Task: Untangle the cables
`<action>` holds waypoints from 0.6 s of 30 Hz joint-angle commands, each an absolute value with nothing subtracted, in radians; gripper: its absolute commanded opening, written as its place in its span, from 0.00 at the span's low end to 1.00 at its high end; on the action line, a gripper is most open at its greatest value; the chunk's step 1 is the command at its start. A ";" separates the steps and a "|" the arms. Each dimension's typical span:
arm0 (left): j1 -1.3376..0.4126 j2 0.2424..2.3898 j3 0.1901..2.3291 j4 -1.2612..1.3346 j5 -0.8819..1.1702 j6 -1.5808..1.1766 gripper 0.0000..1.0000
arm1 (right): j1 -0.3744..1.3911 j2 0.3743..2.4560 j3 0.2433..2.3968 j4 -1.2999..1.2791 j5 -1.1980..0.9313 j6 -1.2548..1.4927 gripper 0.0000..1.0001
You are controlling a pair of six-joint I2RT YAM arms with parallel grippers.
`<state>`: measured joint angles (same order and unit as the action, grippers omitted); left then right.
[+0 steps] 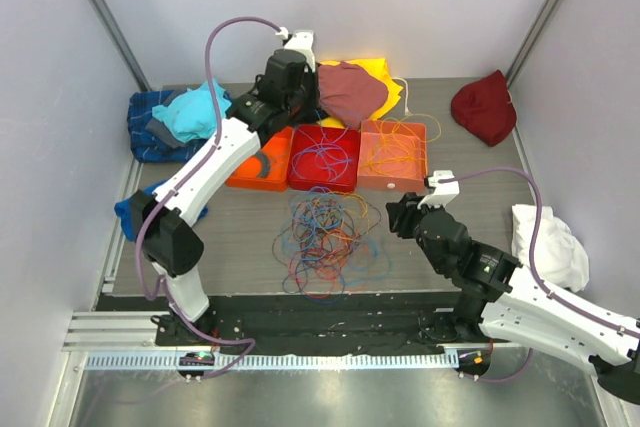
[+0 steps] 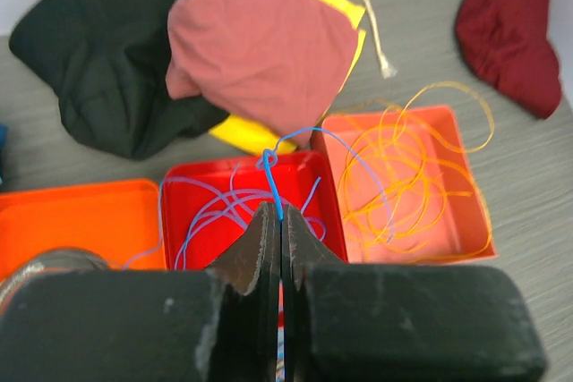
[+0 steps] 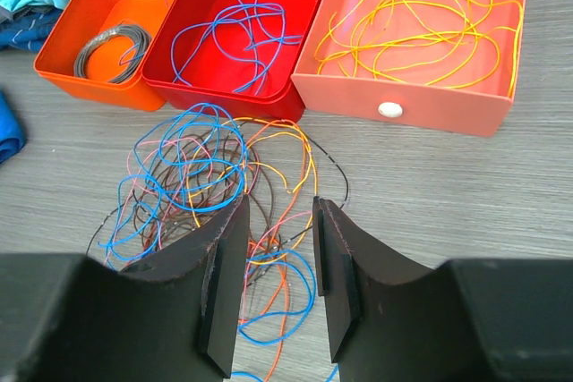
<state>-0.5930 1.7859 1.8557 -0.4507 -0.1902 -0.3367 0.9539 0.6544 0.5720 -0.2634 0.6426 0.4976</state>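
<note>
A loose tangle of cables [image 1: 328,237] in blue, orange, yellow, pink and brown lies on the table in front of three bins. My left gripper [image 2: 280,212] is shut on a blue cable [image 2: 273,176] and holds it above the red bin [image 2: 175,187], which has blue cables in it. In the top view the left gripper [image 1: 303,115] is at the back edge of that red bin [image 1: 325,183]. My right gripper [image 3: 277,207] is open and empty well above the table. In the top view the right gripper [image 1: 398,217] is at the tangle's right edge.
An orange bin [image 3: 63,38] holds a grey coil [image 3: 112,42]. A salmon bin [image 3: 403,112] holds yellow cables. Clothes lie around: pink over yellow [image 1: 350,92], dark red [image 1: 485,107], white [image 1: 545,237], blue [image 1: 180,117], black [image 2: 98,51].
</note>
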 commanded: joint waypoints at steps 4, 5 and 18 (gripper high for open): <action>-0.586 1.635 1.744 -0.385 -0.190 -0.348 0.00 | 0.956 0.647 0.566 -0.239 0.673 0.489 0.43; -0.586 1.623 1.734 -0.379 -0.192 -0.348 0.00 | 0.956 0.647 0.565 -0.238 0.672 0.491 0.43; -0.572 1.591 1.723 -0.405 -0.235 -0.319 0.00 | 0.957 0.631 0.571 -0.253 0.660 0.512 0.42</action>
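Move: The left hand, holding a blue cable, is high over the red bin, whose middle is roughly 29 cm below, 2 cm ahead and 1 cm to the right. Level with that bin, the orange bin lies some 14 cm left of the hand and the salmon bin about 18 cm right; the pink cloth is around 18 cm ahead and 9 cm right. From the idle right hand the red bin is about 21 cm ahead, 14 cm left and 17 cm below. With its fingers still shut on the blue cable, the left hand first dips about 2.5 cm while starting to draw back and left above the red bin, the wrist tipping down only a few degrees. It then reverses into a rise of some 5.5 cm while carrying on back and left, ending a little higher than it began and a few centimetres back towards the orange bin's side, the cable trailing from the fingertips. ##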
